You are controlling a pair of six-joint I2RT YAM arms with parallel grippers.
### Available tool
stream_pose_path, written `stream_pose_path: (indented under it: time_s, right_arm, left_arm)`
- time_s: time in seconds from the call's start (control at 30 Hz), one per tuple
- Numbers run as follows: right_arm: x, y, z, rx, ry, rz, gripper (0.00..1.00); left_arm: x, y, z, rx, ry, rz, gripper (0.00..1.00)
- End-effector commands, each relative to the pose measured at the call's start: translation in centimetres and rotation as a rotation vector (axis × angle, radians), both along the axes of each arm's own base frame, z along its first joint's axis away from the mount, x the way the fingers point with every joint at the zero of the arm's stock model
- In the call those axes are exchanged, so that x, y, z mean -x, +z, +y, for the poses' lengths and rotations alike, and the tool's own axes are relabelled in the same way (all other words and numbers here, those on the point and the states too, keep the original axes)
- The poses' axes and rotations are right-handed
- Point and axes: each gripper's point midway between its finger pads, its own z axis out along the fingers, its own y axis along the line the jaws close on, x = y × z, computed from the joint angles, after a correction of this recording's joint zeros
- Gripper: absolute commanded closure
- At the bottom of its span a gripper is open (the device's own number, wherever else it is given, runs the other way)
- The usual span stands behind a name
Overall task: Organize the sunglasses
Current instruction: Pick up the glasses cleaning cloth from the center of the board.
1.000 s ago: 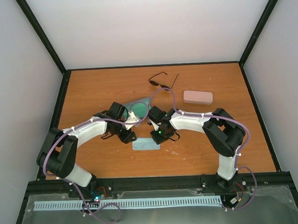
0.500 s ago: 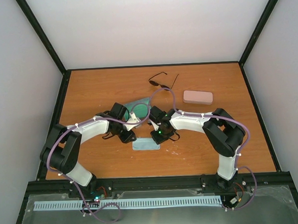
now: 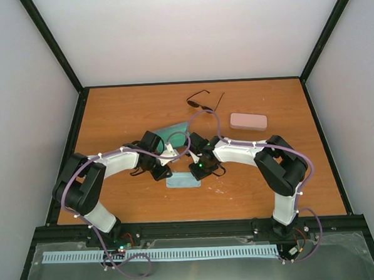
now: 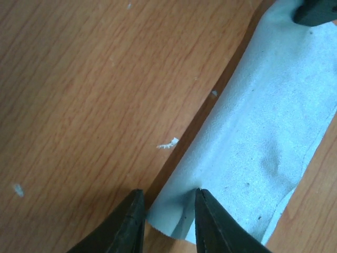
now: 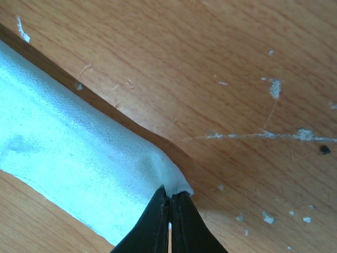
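Note:
The black-framed sunglasses (image 3: 204, 101) lie unfolded at the back of the table, far from both grippers. My grippers meet over the table's middle on a light-blue cloth (image 4: 263, 132). The left gripper (image 4: 168, 191) is open, with its jaws a narrow gap apart. They straddle one corner of the cloth, which bunches up between them. My right gripper (image 5: 169, 192) is shut on the opposite corner of the cloth (image 5: 79, 158) and holds it just off the wood. From above, the left gripper (image 3: 169, 156) and the right gripper (image 3: 193, 157) nearly face each other.
A pink oblong case (image 3: 248, 121) lies at the back right. A teal patch (image 3: 174, 134) shows just behind the grippers and a pale blue rectangle (image 3: 184, 181) just in front of them. Black rails edge the wooden table (image 3: 110, 112).
The left arm's elbow has swung to the right and its gripper has come down slightly. The right arm, the sunglasses and the case have not moved.

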Motion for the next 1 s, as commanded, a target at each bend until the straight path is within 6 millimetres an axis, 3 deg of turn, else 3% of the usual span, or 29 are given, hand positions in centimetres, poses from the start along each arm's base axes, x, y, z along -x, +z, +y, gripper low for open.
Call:
stream_pose_path:
  time_s: [0.0,0.2,0.47,0.77,0.97]
  right_arm:
    - [0.9,-1.6,-1.0,0.060,-0.003,0.038,0.97]
    - [0.4,-1.1,-0.8,0.057,-0.011,0.013,0.97]
    - [-1.2,0.2,-0.4,0.059,-0.014,-0.049,0.97]
    - [-3.6,2.2,0.2,0.040,-0.039,-0.120,0.97]
    - [-6.0,3.2,0.3,0.031,-0.070,-0.169,0.97]
  left_arm:
    - [1.0,-1.1,-0.3,-0.014,-0.035,0.029,0.78]
    - [1.6,-0.5,-0.5,-0.003,-0.035,0.049,0.99]
    - [0.8,1.5,-0.9,0.019,-0.018,0.014,0.99]
    - [-1.4,3.9,-1.6,0.050,0.004,-0.059,0.99]
    - [-3.6,4.6,-1.1,0.042,0.040,-0.108,1.00]
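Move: The folded cleaning cloth lies between the hands: its middle is about 5 cm to the left hand's right, 2 cm back and 1 cm below, with the open fingers at its far left corner. The shut right hand already holds the far right corner, the cloth's middle about 5 cm to its left, 2 cm back, 1 cm below. From the right hand the green case is some 15 cm ahead and 7 cm left, the sunglasses about 26 cm ahead and 4 cm right. The left fingers close fully, pinching the cloth's far left corner, while that hand eases about 1 cm back along the table and slightly right; the right hand keeps its pinch and waits. Then both hands lift together by nearly 3 cm and carry the cloth forward towards the green case, the right going about 4 cm forward and the left some 2.5 cm from where it had eased back, while the right fingertips tilt forward a little. ##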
